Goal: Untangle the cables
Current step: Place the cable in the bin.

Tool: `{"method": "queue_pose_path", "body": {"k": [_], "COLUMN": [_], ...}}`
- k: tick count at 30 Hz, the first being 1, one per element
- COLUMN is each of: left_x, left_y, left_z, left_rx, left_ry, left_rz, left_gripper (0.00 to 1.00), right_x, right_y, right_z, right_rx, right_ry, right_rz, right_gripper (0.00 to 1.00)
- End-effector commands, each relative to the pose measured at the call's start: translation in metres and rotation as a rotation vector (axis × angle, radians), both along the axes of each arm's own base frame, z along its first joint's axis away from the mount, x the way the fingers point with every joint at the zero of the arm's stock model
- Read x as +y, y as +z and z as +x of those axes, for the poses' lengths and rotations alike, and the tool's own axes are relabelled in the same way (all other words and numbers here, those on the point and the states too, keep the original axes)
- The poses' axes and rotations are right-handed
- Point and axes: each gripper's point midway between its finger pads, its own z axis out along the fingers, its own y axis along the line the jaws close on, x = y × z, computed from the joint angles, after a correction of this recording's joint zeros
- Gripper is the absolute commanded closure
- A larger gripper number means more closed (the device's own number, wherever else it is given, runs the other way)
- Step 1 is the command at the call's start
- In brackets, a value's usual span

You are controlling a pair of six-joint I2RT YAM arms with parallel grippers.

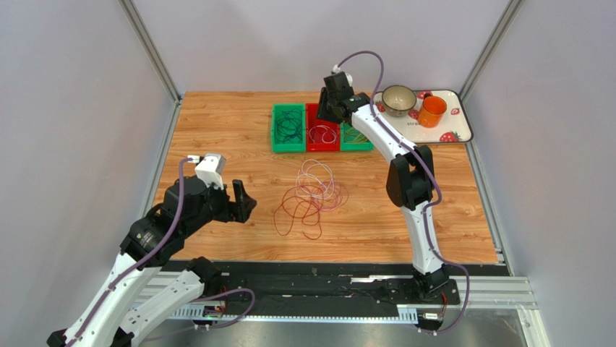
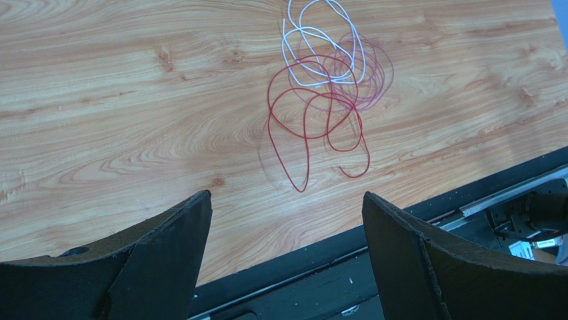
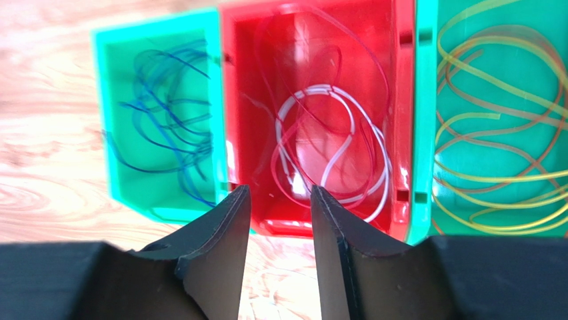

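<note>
A tangle of cables (image 1: 312, 194) lies mid-table: red loops (image 2: 313, 127), white loops (image 2: 320, 47) and purple loops (image 2: 373, 73) overlapping. My left gripper (image 1: 242, 202) hovers to the left of the tangle, wide open and empty (image 2: 287, 197). My right gripper (image 1: 329, 116) hangs over the bins at the back, its jaws apart with nothing between them (image 3: 280, 190). Just beyond it is the red bin (image 3: 400, 100), which holds white and red cables (image 3: 333, 143). The left green bin (image 3: 110, 120) holds blue cables (image 3: 167, 127). The right green bin (image 3: 423, 133) holds yellow and orange cables (image 3: 500, 133).
A white tray (image 1: 463, 123) at the back right carries a bowl (image 1: 398, 100) and an orange cup (image 1: 431, 111). The three bins (image 1: 288, 130) stand in a row at the back centre. A black rail (image 1: 325, 278) runs along the near table edge.
</note>
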Motion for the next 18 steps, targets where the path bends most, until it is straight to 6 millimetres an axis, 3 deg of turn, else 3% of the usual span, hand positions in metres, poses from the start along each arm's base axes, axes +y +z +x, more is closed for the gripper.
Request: {"method": "queue_pose_path", "body": {"k": [1,11,18], "left_x": [-0.002,-0.002,-0.001], "left_y": [0.004,0.003,0.002], "left_z": [0.003,0.003,0.004], "left_rx": [-0.022,-0.022,-0.018], "left_ry": [-0.009,-0.007,-0.002], "left_rz": [-0.005,-0.003,0.002], "left_gripper": [0.09,0.09,0.09], "right_x": [0.011,0.019,0.021], "right_y": [0.058,0.019,-0.019], "right_z": [0.019,0.041,0.045], "right_rx": [-0.143,-0.103,-0.041], "right_ry": [0.011,0.001,0.001], "right_rz": [0.059,0.113,0.120], "right_gripper": [0.60,0.81,0.86]}}
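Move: The red cable just laid in the red bin is the thing in play; its middle lies about 3 cm ahead of the empty right hand, 1 cm to its right and 10 cm below. The dark-blue cable's green bin sits some 9 cm left and 3 cm ahead, the yellow cable's green bin about 11 cm right and 3 cm ahead. From the left hand the red cable is roughly 37 cm ahead, 23 cm right, 21 cm below. Right hand arcs forward about 3 cm, rises, then dips some 7 cm towards the red bin, fingers closing partway. ##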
